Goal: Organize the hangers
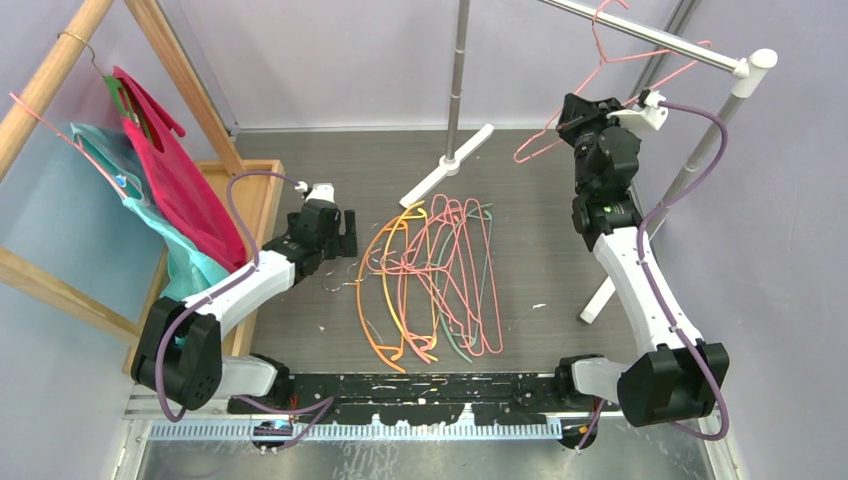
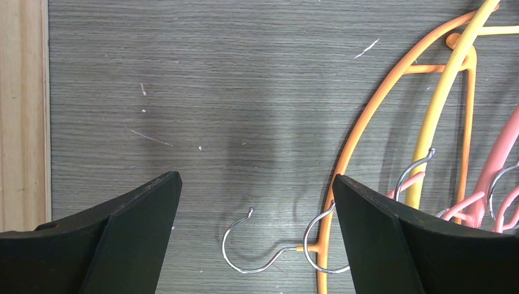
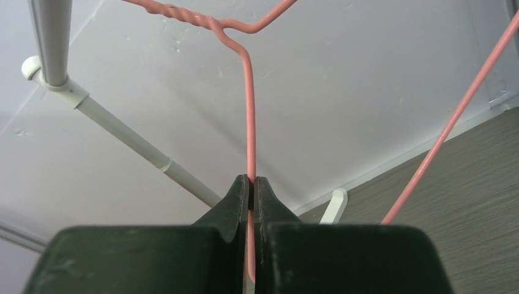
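Several hangers lie in a loose pile at mid table: pink ones, orange ones, a yellow one and a pale green one. My left gripper is open and empty, low over the pile's left edge. In the left wrist view my left gripper frames a metal hook of an orange hanger, with the yellow hanger beside it. My right gripper is shut on a thin pink hanger, held high with its hook by the metal rail. The right wrist view shows my right gripper pinching the pink hanger.
A wooden rack at the left carries a green hanger with red cloth and a pink hanger with teal cloth, above a wooden base. The rail stand's pole and white foot stand behind the pile. Its slanted right leg runs beside my right arm.
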You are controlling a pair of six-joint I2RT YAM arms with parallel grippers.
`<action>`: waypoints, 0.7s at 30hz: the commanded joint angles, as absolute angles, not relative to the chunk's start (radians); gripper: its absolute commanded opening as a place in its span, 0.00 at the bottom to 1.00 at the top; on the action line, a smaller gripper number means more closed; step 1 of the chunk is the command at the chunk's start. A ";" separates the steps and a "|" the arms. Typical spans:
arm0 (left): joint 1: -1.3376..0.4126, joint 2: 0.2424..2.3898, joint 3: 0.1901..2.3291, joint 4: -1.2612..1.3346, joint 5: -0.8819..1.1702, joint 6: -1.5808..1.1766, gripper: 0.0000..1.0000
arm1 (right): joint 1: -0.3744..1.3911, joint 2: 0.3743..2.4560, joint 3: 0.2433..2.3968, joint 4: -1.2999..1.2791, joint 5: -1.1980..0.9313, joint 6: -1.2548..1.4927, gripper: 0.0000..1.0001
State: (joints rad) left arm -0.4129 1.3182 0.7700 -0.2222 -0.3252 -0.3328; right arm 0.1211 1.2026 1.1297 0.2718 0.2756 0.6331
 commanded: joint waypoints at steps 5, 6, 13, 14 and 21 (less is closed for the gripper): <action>-0.413 1.318 0.791 -0.189 -0.328 -0.339 0.98 | 0.120 1.325 1.240 0.269 0.120 0.681 0.01; -0.413 1.319 0.791 -0.189 -0.327 -0.339 0.98 | 0.121 1.344 1.248 0.267 0.098 0.689 0.01; -0.413 1.334 0.800 -0.187 -0.325 -0.338 0.98 | 0.216 1.446 1.326 0.241 0.064 0.634 0.01; -0.413 1.337 0.802 -0.187 -0.323 -0.338 0.98 | 0.234 1.461 1.345 0.231 0.063 0.620 0.01; -0.413 1.344 0.803 -0.188 -0.323 -0.336 0.98 | 0.294 1.557 1.440 0.178 0.066 0.578 0.01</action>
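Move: The hanger rail is what the right hand's pink hanger is taken to: it passes about 5 cm ahead, level sideways, and some 23 cm above the hand. Its right end joint lies about 24 cm to the right and 11 cm back; the rack's left post stands some 20 cm ahead and 22 cm left. From the left hand that rail stretch is roughly 15 cm ahead, 48 cm right and 57 cm up. With the pink hanger's shoulder wire still pinched and its hook up at the rail, the right hand eases forward about 4 cm while sinking slightly, then sweeps left along the rail towards the left post, some 12 cm leftward in all. It turns about 20 degrees counter-clockwise and keeps its grip; the hook seems to bear on the rail. ##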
